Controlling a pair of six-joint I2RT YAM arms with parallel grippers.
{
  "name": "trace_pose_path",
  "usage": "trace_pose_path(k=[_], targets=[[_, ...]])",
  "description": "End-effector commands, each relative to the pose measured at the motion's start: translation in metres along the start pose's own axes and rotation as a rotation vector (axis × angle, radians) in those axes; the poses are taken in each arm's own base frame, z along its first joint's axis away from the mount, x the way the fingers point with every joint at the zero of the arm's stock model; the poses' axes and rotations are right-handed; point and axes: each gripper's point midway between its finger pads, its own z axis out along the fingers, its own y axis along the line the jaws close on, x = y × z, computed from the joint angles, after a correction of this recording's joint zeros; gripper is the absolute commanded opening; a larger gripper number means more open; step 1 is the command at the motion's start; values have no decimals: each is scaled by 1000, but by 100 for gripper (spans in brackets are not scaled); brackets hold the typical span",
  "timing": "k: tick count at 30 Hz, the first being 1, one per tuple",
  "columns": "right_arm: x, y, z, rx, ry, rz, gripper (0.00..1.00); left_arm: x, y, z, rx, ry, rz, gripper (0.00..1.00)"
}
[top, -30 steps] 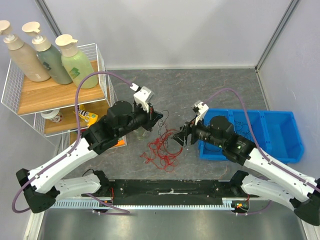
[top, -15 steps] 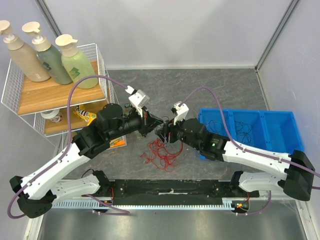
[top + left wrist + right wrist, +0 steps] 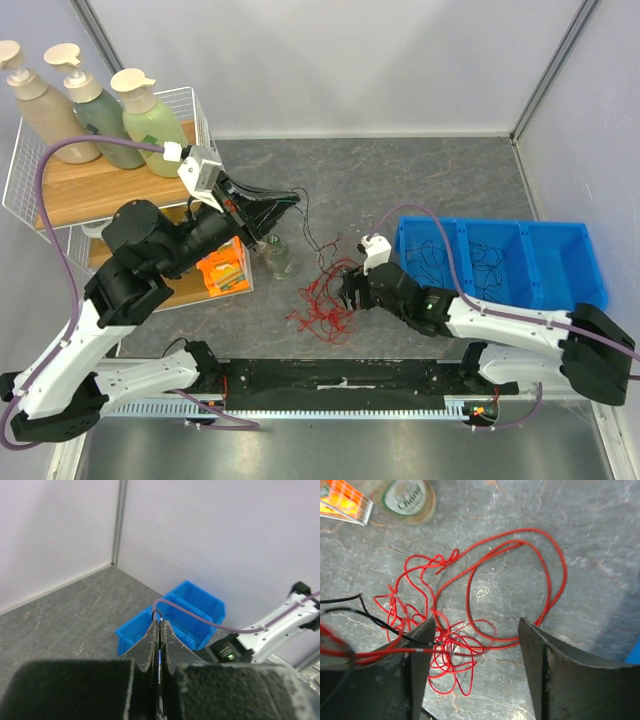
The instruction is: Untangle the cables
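Note:
The cables lie as a loose red tangle (image 3: 320,305) on the grey tabletop, with a thin black cable (image 3: 312,228) rising out of it. My left gripper (image 3: 290,198) is lifted at the upper left, shut on that black cable; in the left wrist view the strand (image 3: 156,614) curls out of the shut tips (image 3: 160,625). My right gripper (image 3: 343,290) hovers low over the tangle's right side, open. In the right wrist view red loops (image 3: 470,630) lie between its spread fingers (image 3: 422,655), and a black strand (image 3: 370,617) runs in from the left.
A blue three-compartment bin (image 3: 590,270) at the right holds thin black wires. A wire shelf (image 3: 60,195) with pump bottles stands at the left. A small glass bottle (image 3: 277,258) and an orange packet (image 3: 222,270) sit beside the tangle.
My left gripper has risen and swung back to the left, drawing the black cable up. My right gripper has dropped from beside it down over the red tangle.

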Motion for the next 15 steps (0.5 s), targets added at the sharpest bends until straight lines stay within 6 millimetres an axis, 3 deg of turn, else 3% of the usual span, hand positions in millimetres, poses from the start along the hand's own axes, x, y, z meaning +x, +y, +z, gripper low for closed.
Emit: trace_pose_path(k=[1, 4, 9, 12, 14, 15], targets=[[-76, 20, -36, -39, -156, -30, 80, 14, 31, 6, -153, 27, 25, 2], [-112, 43, -65, -145, -221, -72, 91, 18, 31, 2, -152, 25, 14, 2], [-161, 90, -110, -375, -312, -115, 97, 22, 31, -1, -150, 31, 9, 2], [-197, 100, -133, -404, -412, -84, 98, 26, 29, -1, -141, 45, -2, 2], [-214, 95, -133, -345, -458, -55, 97, 29, 27, 0, -129, 53, -12, 2], [-222, 92, -130, -314, -468, -35, 92, 29, 26, -1, -125, 54, -15, 2]])
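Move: The right gripper, empty and partly open, is low. The black cable hanging from the left fingers has its middle about 20 cm above it, 4 cm left and 1 cm back; the red cable pile is some 9 cm below, 4 cm left and 4 cm back. The nearer bottle stands 14 cm left and 3 cm ahead. From the left gripper, the hanging stretch's middle is 20 cm below, 3 cm right and 2 cm ahead. Raise the right gripper almost straight up from the red pile, some 24 cm, alongside the hanging black cable towards the left gripper. On the way spread its fingers fully and swing them up and left by about 30 degrees until nearly level. Keep the left fingers pinched on the black cable while that hand eases forward slightly, then sinks about 4 cm. ##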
